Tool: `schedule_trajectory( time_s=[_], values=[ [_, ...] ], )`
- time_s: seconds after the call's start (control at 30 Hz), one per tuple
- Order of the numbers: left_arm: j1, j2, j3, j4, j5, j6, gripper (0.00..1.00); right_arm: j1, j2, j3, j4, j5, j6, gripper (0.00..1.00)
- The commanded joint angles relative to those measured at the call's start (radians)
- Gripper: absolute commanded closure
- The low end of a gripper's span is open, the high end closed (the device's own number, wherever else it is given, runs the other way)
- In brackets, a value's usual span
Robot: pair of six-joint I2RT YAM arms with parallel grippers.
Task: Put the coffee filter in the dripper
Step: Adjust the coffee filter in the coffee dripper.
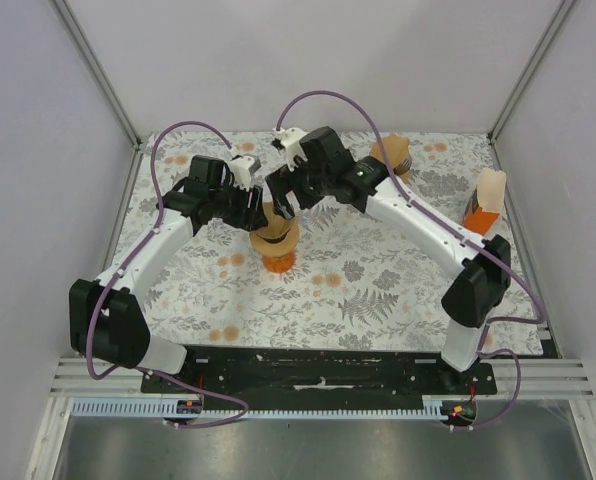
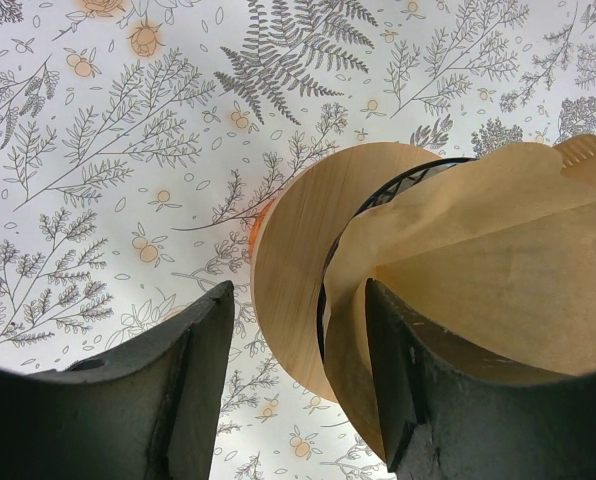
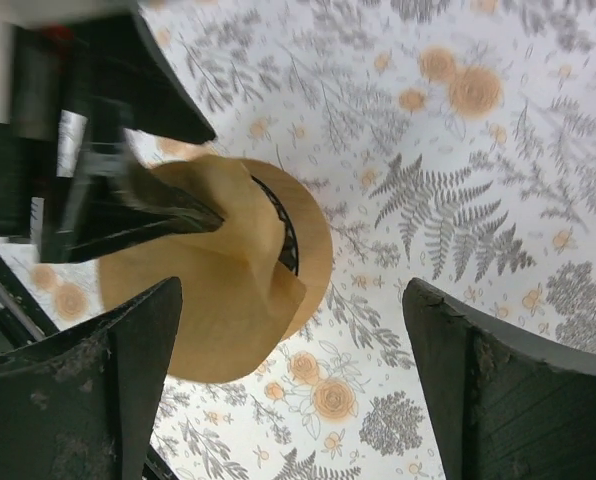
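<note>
The dripper [image 1: 276, 243], a wire cone with a pale wooden collar [image 2: 293, 260] on an orange base, stands mid-table. The brown paper coffee filter [image 2: 478, 250] sits crumpled in and over its top, one fold hanging past the collar [image 3: 218, 310]. My left gripper [image 2: 298, 300] is open, and its jaws straddle the near rim. One finger [image 2: 413, 390] is against the inside of the filter, the other [image 2: 178, 380] stands clear outside the collar. My right gripper [image 3: 293, 390] hovers just above and beside the dripper, open wide with nothing between its fingers.
A floral cloth [image 1: 378, 290] covers the table. A brown round object [image 1: 393, 153] stands at the back, and an orange and cream carton [image 1: 486, 200] stands near the right wall. Both arms crowd over the dripper, and the left fingers [image 3: 128, 205] show in the right wrist view.
</note>
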Motion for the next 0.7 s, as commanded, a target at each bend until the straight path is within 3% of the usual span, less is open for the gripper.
schedule_trajectory(
  time_s=[0.0,0.03,0.07,0.17,0.2,0.27,0.33,0.37,0.67],
  values=[
    [-0.001,-0.026,0.009,0.028,-0.018,0.027,0.39,-0.003,-0.156,-0.01,0.16,-0.064,-0.01,0.02],
    [0.001,-0.027,0.008,0.028,-0.016,0.029,0.39,-0.003,-0.176,-0.033,0.188,-0.09,-0.003,0.02],
    [-0.001,-0.027,0.009,0.027,-0.015,0.026,0.39,-0.003,-0.192,-0.053,0.217,-0.141,0.008,0.08],
    [0.001,-0.024,0.016,0.025,-0.015,0.021,0.39,0.0,-0.187,-0.099,0.272,-0.267,0.065,0.43],
    [-0.001,-0.026,0.019,0.023,-0.015,0.021,0.39,0.0,-0.172,-0.102,0.266,-0.284,0.092,0.59],
    [-0.001,-0.024,0.022,0.02,-0.013,0.02,0.39,0.001,-0.14,-0.107,0.248,-0.291,0.132,0.81],
    [-0.001,-0.027,0.025,0.017,-0.01,0.017,0.39,0.006,-0.111,-0.107,0.22,-0.275,0.16,0.95],
    [-0.001,-0.027,0.025,0.016,-0.01,0.017,0.39,0.009,-0.095,-0.102,0.199,-0.249,0.171,1.0],
    [0.002,-0.026,0.048,0.004,0.024,0.0,0.39,0.031,0.073,0.036,-0.013,-0.081,0.185,1.0]
  ],
)
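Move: The coffee filter, standing in the dripper, has its middle about 5 cm to the left of my right hand, 4 cm nearer my base and some 7 cm below it. The orange dripper's middle is straight under the filter's, about 5 cm lower. The glass pot stands roughly 22 cm right of my right hand, 13 cm ahead and 15 cm down. From my left hand the filter lies about 5 cm right, 2 cm back and 2 cm lower. I lift my right hand about 10 cm clear of the filter, swinging it left and a little back while I shut its wide-open fingers, then bring the closed tips down some 12 cm over the filter's mouth, tipping them steeper as they sink. My left hand stays put, fingers still parted astride the filter's wall and the dripper's rim. ##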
